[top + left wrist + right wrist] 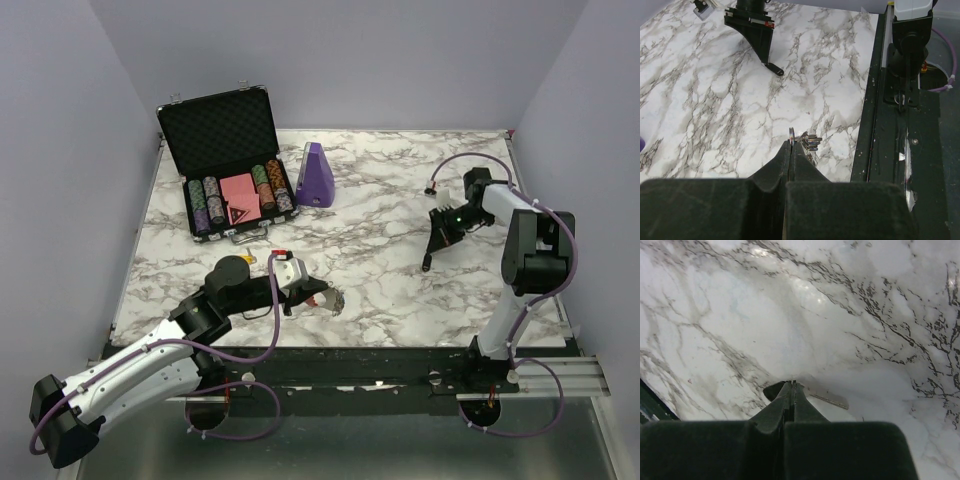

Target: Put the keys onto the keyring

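My left gripper (791,145) is shut on the thin silvery ring of the keyring (791,133), well above the table near its front edge. A stack of silvery loops and metal pieces (811,142) hangs beside the tips. In the top view the left gripper (322,297) shows a red bit and a grey loop (335,300) at its tips. My right gripper (793,385) is shut on a slim key with a black head (772,389) and a silvery blade (829,398). It holds the key low over the marble at the right (431,255). The tagged keys are not clearly visible.
An open black case (225,120) with poker chips and a red card stands at the back left. A purple wedge-shaped object (316,175) stands next to it. The black rail (875,125) runs along the table's front edge, close to the left gripper.
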{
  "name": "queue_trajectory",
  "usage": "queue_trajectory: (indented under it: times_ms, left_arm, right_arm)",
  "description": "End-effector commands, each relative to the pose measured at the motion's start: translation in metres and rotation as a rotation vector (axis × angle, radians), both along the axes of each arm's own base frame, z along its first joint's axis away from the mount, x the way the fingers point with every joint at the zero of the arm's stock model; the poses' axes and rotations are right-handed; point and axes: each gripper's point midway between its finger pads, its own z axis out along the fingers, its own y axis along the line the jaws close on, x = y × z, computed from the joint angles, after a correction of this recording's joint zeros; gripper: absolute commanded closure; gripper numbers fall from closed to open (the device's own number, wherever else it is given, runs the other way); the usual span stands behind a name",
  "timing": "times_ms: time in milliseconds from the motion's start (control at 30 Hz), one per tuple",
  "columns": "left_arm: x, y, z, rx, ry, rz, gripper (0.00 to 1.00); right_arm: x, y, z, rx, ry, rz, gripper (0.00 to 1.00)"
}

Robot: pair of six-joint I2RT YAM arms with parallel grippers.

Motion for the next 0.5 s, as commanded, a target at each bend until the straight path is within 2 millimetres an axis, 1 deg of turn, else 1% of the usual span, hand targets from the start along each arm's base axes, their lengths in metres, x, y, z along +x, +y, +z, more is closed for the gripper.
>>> queue_trajectory:
  times_ms: [0, 133, 200, 300, 400, 433, 467]
  left_arm:
    - [-0.001, 0.001, 0.021, -0.042, -0.048, 0.000, 1.00]
    - [-0.001, 0.004, 0.030, -0.059, -0.084, 0.007, 1.00]
    - [-0.003, 0.007, 0.037, -0.071, -0.116, 0.003, 1.00]
    - [-0.005, 0.010, 0.055, -0.099, -0.187, -0.005, 1.00]
    - [-0.009, 0.011, 0.073, -0.132, -0.265, -0.024, 1.00]
    - [-0.009, 0.012, 0.080, -0.142, -0.284, -0.028, 1.00]
    - [-0.009, 0.011, 0.085, -0.151, -0.299, -0.030, 1.00]
  right_arm:
    - [0.010, 0.019, 0.047, 0.117, -0.127, 0.072, 1.00]
    - [0.014, 0.032, 0.083, 0.204, -0.216, 0.150, 1.00]
    - [0.015, 0.038, 0.106, 0.249, -0.279, 0.219, 1.00]
    - [0.015, 0.049, 0.147, 0.327, -0.410, 0.340, 1.00]
    - [-0.007, 0.069, 0.194, 0.483, -0.600, 0.505, 1.00]
    - [-0.018, 0.076, 0.206, 0.533, -0.692, 0.575, 1.00]
    - [-0.027, 0.083, 0.217, 0.581, -0.751, 0.585, 1.00]
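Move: The black car key is already pinched in the right fingers. The keyring, gripped by the left hand, is about 28 cm to the right hand's left, 18 cm back and 19 cm higher; the purple block stands some 31 cm left, 17 cm ahead and 5 cm up. From the left hand, the car key is roughly 28 cm right, 18 cm ahead and 20 cm below. Keep the car key pinched and lift the right gripper fast, about 15 cm, easing some 5 cm left towards the keyring while the wrist tilts by some 40 degrees, so the fingers point more to the left and less steeply down. Raise the left gripper a few centimetres too, its tips still shut on the keyring. ##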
